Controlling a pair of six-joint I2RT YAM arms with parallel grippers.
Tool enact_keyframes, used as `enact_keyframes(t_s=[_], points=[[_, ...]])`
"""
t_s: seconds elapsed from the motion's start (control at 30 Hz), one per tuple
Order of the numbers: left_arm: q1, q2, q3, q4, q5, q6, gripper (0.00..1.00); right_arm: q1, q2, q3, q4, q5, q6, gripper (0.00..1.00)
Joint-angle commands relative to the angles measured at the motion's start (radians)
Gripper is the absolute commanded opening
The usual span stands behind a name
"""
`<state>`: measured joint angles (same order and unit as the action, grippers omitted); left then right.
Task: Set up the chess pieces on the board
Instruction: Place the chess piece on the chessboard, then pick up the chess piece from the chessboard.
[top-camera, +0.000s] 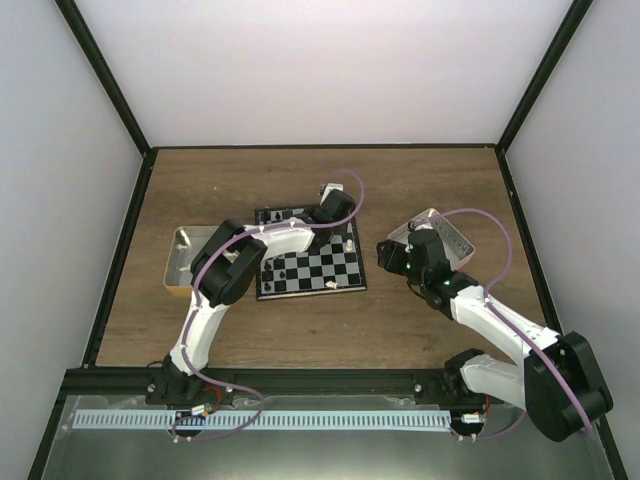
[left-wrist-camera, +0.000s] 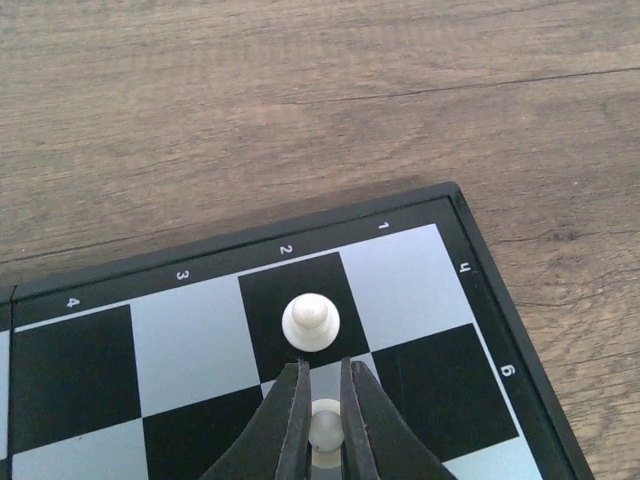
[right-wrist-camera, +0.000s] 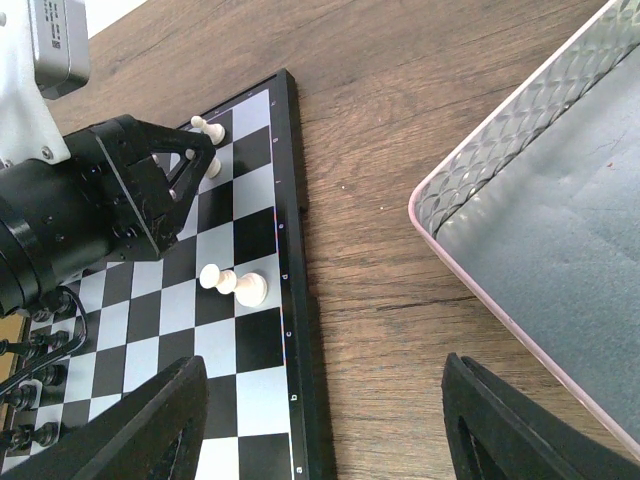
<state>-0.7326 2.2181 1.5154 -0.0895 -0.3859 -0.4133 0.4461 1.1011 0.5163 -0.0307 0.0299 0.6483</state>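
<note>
The board (top-camera: 310, 262) lies mid-table. My left gripper (left-wrist-camera: 322, 400) reaches over its far right corner, its fingers closed against a white pawn (left-wrist-camera: 327, 425) that stands on a silvery square. A second white pawn (left-wrist-camera: 311, 322) stands on the black square just beyond the fingertips. In the right wrist view the left gripper (right-wrist-camera: 205, 160) and both pawns show at the board's far corner. My right gripper (right-wrist-camera: 320, 420) is wide open and empty, above the board's right edge (right-wrist-camera: 300, 330). A taller white piece (right-wrist-camera: 235, 283) stands by that edge. Black pieces (right-wrist-camera: 30, 370) line the board's left side.
A pink-rimmed tray (right-wrist-camera: 500, 150) with a grey floor lies right of the board, close to my right gripper (top-camera: 392, 262). A tan tray (top-camera: 185, 258) lies left of the board, beside the left arm. Dark frame posts and white walls enclose the table.
</note>
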Motion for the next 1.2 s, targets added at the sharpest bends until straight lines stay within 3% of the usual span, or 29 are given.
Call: enact_keyframes(t_s=[0.0,0.27,0.47,0.67,1.0,1.17], points=[[0.006,0.041,0.018,-0.005,0.046,-0.015,0.09,-0.011,-0.002,0.001,0.006,0.008,-0.002,0.65],[0.007,0.011,0.004,-0.019,0.083,-0.027,0.19,-0.011,-0.003,0.004,-0.008,0.010,-0.005,0.65],[0.007,-0.054,-0.019,-0.020,0.079,-0.029,0.37,-0.011,-0.004,0.006,-0.008,-0.012,-0.004,0.66],[0.007,-0.164,-0.073,-0.011,0.092,-0.051,0.39,-0.010,-0.019,0.027,-0.040,-0.046,-0.025,0.66],[0.008,-0.501,-0.403,0.065,0.113,-0.141,0.39,-0.001,-0.032,0.085,-0.060,-0.246,-0.198,0.65],[0.008,-0.692,-0.594,0.101,0.184,-0.201,0.40,0.118,0.028,0.125,-0.069,-0.224,-0.269,0.64]])
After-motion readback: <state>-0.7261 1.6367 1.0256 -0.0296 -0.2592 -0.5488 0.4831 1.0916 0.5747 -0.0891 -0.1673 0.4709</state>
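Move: The white chess piece is still pinched in the left fingertips, its middle roughly 1 cm below the hand point, over the second square in from the board's far edge. A standing white piece waits about 3 cm straight ahead, 1 cm down; another stands some 7 cm back and 4 cm right; a third sits 17 cm back, 1 cm left, by the near edge. From the right hand, the held piece lies roughly 14 cm ahead, 12 cm left, 10 cm lower. The held white piece is eased down by barely half a centimetre and let go as the left fingers part to under half open. That hand then lifts clear by about 10 cm while drawing back 9 cm and somewhat left across the board, its left side rolling down some 15 degrees. Late on, the half-open, empty right hand swings about 4 cm left towards the board's right edge, edging back and up and turning counter-clockwise. ##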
